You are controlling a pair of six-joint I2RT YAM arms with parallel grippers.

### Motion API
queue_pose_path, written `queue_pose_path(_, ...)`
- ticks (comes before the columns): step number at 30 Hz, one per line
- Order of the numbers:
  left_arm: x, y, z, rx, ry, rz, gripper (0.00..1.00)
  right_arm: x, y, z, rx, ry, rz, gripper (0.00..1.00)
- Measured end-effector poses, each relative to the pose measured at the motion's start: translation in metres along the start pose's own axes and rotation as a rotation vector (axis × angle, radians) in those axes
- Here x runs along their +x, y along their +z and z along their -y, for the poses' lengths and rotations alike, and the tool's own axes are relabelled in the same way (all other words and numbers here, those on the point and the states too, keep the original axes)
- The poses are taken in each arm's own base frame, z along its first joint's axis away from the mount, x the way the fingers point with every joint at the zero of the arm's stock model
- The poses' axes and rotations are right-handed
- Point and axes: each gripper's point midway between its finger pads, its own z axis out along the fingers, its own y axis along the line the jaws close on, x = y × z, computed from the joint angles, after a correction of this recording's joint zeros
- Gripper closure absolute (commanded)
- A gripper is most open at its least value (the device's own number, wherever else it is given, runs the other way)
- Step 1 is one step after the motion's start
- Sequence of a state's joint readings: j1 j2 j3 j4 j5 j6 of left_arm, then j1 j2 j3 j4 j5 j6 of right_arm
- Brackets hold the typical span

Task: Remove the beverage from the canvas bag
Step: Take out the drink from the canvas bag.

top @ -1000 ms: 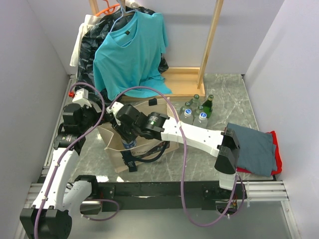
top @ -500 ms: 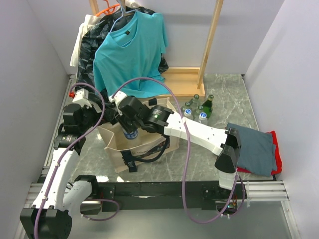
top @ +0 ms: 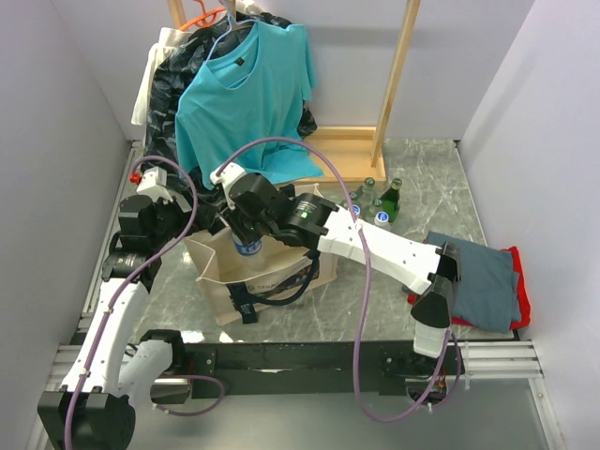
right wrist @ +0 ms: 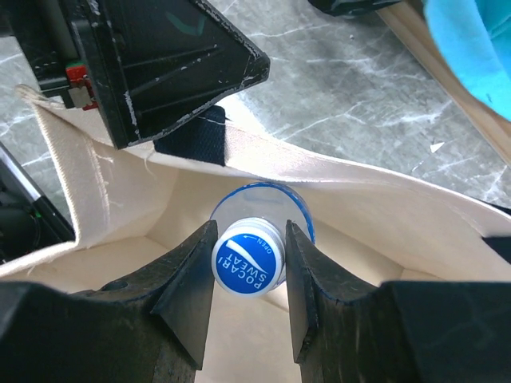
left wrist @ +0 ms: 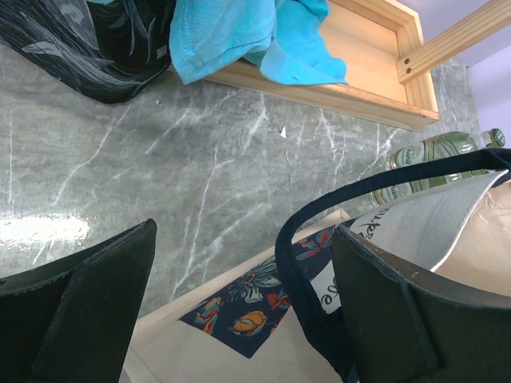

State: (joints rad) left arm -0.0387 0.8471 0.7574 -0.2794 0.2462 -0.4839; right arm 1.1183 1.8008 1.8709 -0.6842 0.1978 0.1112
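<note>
The canvas bag (top: 225,281) is a beige tote with black straps and a dark flowered print (left wrist: 243,307), standing upright in front of the left arm. My right gripper (top: 246,234) hangs over its open mouth, shut on the blue-and-white cap of the beverage (right wrist: 247,263), a clear bottle with a blue label (top: 247,247). The bottle hangs upright, its body still inside the bag's walls (right wrist: 359,199). My left gripper (left wrist: 243,231) is open at the bag's far rim, and a black strap (left wrist: 291,239) runs beside its right finger. One of its fingers (right wrist: 168,56) shows above the rim.
Several bottles (top: 375,206) stand right of the bag. A teal T-shirt (top: 248,89) and a black plastic bag (top: 173,84) hang on a wooden rack (top: 394,84) at the back. Folded grey and red cloth (top: 478,281) lies at the right edge.
My right gripper has risen and shifted toward the back with the bottle in it, bringing the bottle up to the bag's mouth. The left arm has stayed put.
</note>
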Motion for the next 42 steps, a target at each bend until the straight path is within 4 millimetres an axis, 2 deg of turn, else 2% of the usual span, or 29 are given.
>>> queue_pose_path(7,0.000,0.000,0.001,0.005,-0.002,0.000,0.04,-0.012,-0.019,0.003,-0.002,0.007,0.017,1.00)
queue_pose_path(19,0.000,0.000,0.002,0.012,-0.006,-0.001,0.04,-0.035,-0.071,0.011,-0.013,0.041,0.095,1.00)
queue_pose_path(34,0.000,0.001,0.002,0.012,-0.008,-0.002,0.04,-0.050,-0.107,0.026,0.027,0.056,0.160,1.00)
queue_pose_path(42,0.001,0.004,0.001,0.009,-0.010,-0.008,0.04,-0.060,-0.117,0.034,0.055,0.049,0.190,1.00)
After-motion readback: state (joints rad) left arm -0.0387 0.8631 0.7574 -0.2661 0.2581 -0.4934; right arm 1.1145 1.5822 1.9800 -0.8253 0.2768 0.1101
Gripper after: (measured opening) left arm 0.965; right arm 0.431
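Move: The right hand holds the blue-capped bottle upright in the canvas bag. Its place is by the standing bottles, about 28 cm to this hand's right, 6 cm ahead and 16 cm below. The bag's middle is some 6 cm right, 3 cm back and 16 cm below; the green bottle stands roughly 33 cm right, 9 cm ahead. From the idle left hand the standing bottles are about 37 cm right, level ahead, 12 cm below. Still gripping the bottle by its capped top, the right hand lifts about 12 cm while drifting 7 cm right. ##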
